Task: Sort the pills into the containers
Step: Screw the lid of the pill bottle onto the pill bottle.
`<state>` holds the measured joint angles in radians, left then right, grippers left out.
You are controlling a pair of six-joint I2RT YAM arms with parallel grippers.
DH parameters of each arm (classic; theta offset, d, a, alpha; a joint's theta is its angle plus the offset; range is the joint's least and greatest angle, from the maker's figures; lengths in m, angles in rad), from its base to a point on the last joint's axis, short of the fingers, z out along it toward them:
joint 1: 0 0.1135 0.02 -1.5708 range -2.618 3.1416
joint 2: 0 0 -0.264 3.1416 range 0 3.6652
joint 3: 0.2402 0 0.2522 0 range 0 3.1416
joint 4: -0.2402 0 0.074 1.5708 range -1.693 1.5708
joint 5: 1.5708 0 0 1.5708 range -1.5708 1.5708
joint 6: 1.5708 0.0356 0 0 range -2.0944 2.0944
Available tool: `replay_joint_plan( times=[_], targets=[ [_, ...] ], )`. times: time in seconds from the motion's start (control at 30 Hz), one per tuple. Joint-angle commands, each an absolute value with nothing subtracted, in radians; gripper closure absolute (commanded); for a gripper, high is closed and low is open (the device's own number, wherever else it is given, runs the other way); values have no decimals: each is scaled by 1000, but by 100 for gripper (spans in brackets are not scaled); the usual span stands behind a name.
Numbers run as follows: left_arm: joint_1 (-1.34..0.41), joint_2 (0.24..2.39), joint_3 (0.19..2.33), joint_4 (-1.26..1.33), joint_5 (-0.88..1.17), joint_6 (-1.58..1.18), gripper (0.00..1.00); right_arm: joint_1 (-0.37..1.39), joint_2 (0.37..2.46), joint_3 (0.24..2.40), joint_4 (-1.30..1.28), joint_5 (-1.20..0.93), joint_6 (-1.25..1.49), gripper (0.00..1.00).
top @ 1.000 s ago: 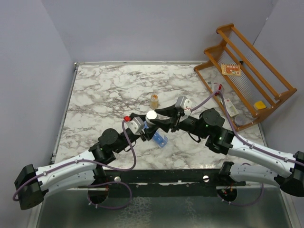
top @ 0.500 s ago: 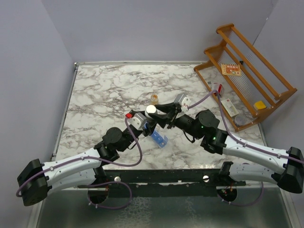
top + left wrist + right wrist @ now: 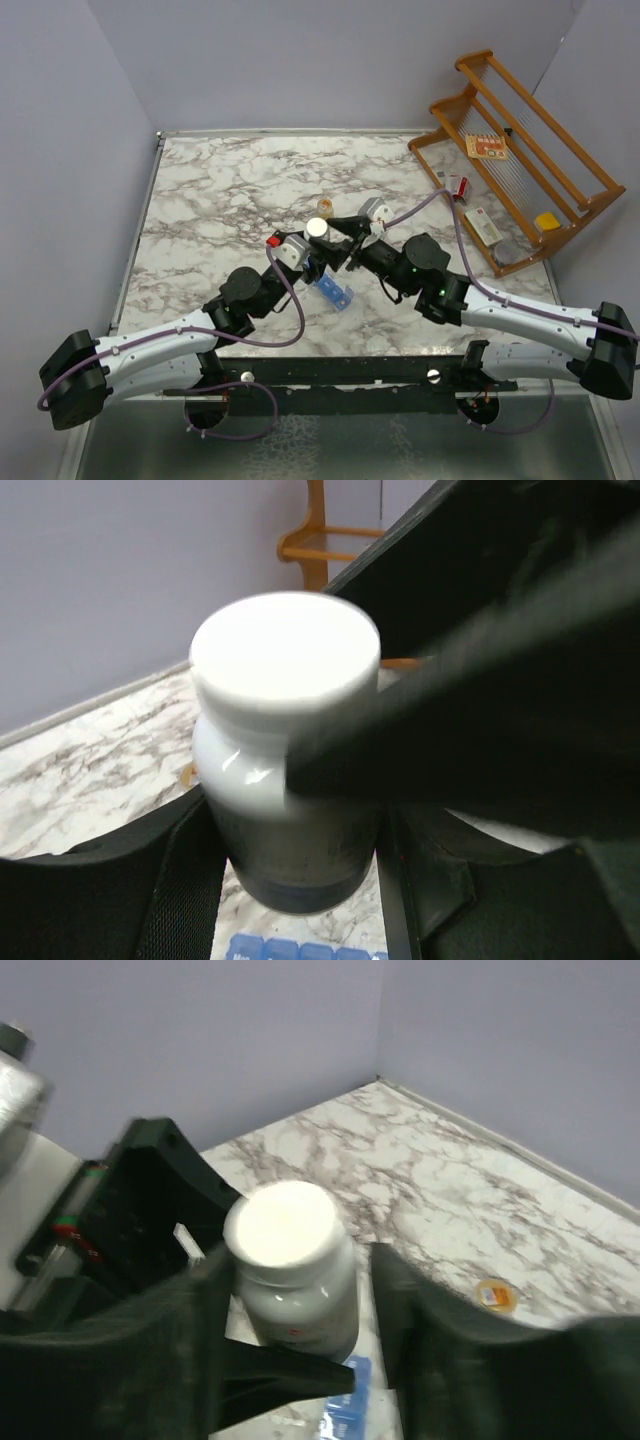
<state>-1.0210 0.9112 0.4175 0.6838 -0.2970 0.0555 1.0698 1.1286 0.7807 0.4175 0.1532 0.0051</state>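
Note:
A white bottle with a white cap [image 3: 318, 228] hangs upright above the table, and my left gripper [image 3: 308, 250] is shut on its body. In the left wrist view the bottle [image 3: 285, 730] fills the space between both fingers of the left gripper [image 3: 295, 880]. My right gripper [image 3: 338, 238] reaches in from the right. Its jaws straddle the bottle [image 3: 295, 1260] near the cap, and marble shows between the right finger [image 3: 410, 1310] and the glass. The blue strip of containers [image 3: 335, 292] lies on the marble just below the bottle. No pills are visible.
A small amber bottle [image 3: 325, 207] stands on the marble just behind the two grippers. A wooden rack [image 3: 520, 150] holding small items leans at the far right corner. The table's near edge runs just behind the arm bases.
Both arms have shifted a little away from the bases, carrying the bottle along. The right gripper's jaws have eased slightly wider around the cap.

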Motion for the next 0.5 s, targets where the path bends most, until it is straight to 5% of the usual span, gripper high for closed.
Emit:
replay_joint_plan(
  times=[0.0, 0.07, 0.47],
  targets=[
    [-1039, 863, 490, 958, -220, 61, 100, 1059, 1144, 745, 205, 253, -33, 26],
    [-1039, 866, 481, 952, -212, 49, 100, 1059, 1126, 751, 205, 245, -34, 9],
    [-1039, 844, 428, 877, -227, 17, 100, 1060, 972, 836, 96, 174, -33, 8]
  ],
)
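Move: The right fingers are around the white lid, whose middle is about 1 cm left of and 1 cm above their hand point, level with it fore and aft. The left hand holds the bottle body, with that lid some 4 cm above its own hand point. From the left hand, the blue pill organiser lies about 2 cm ahead, 2 cm right and 22 cm below; the amber jar stands some 16 cm straight ahead and 20 cm below. The right hand spreads its fingers wide from around the lid and draws away to the right by about 2.5 cm, rising some 1.5 cm as it goes, with its aim hardly changed. Meanwhile the left hand keeps its grip on the bottle body and lifts it about 2 cm, easing a little back and to the right with a slight clockwise turn of roughly 5 degrees. ##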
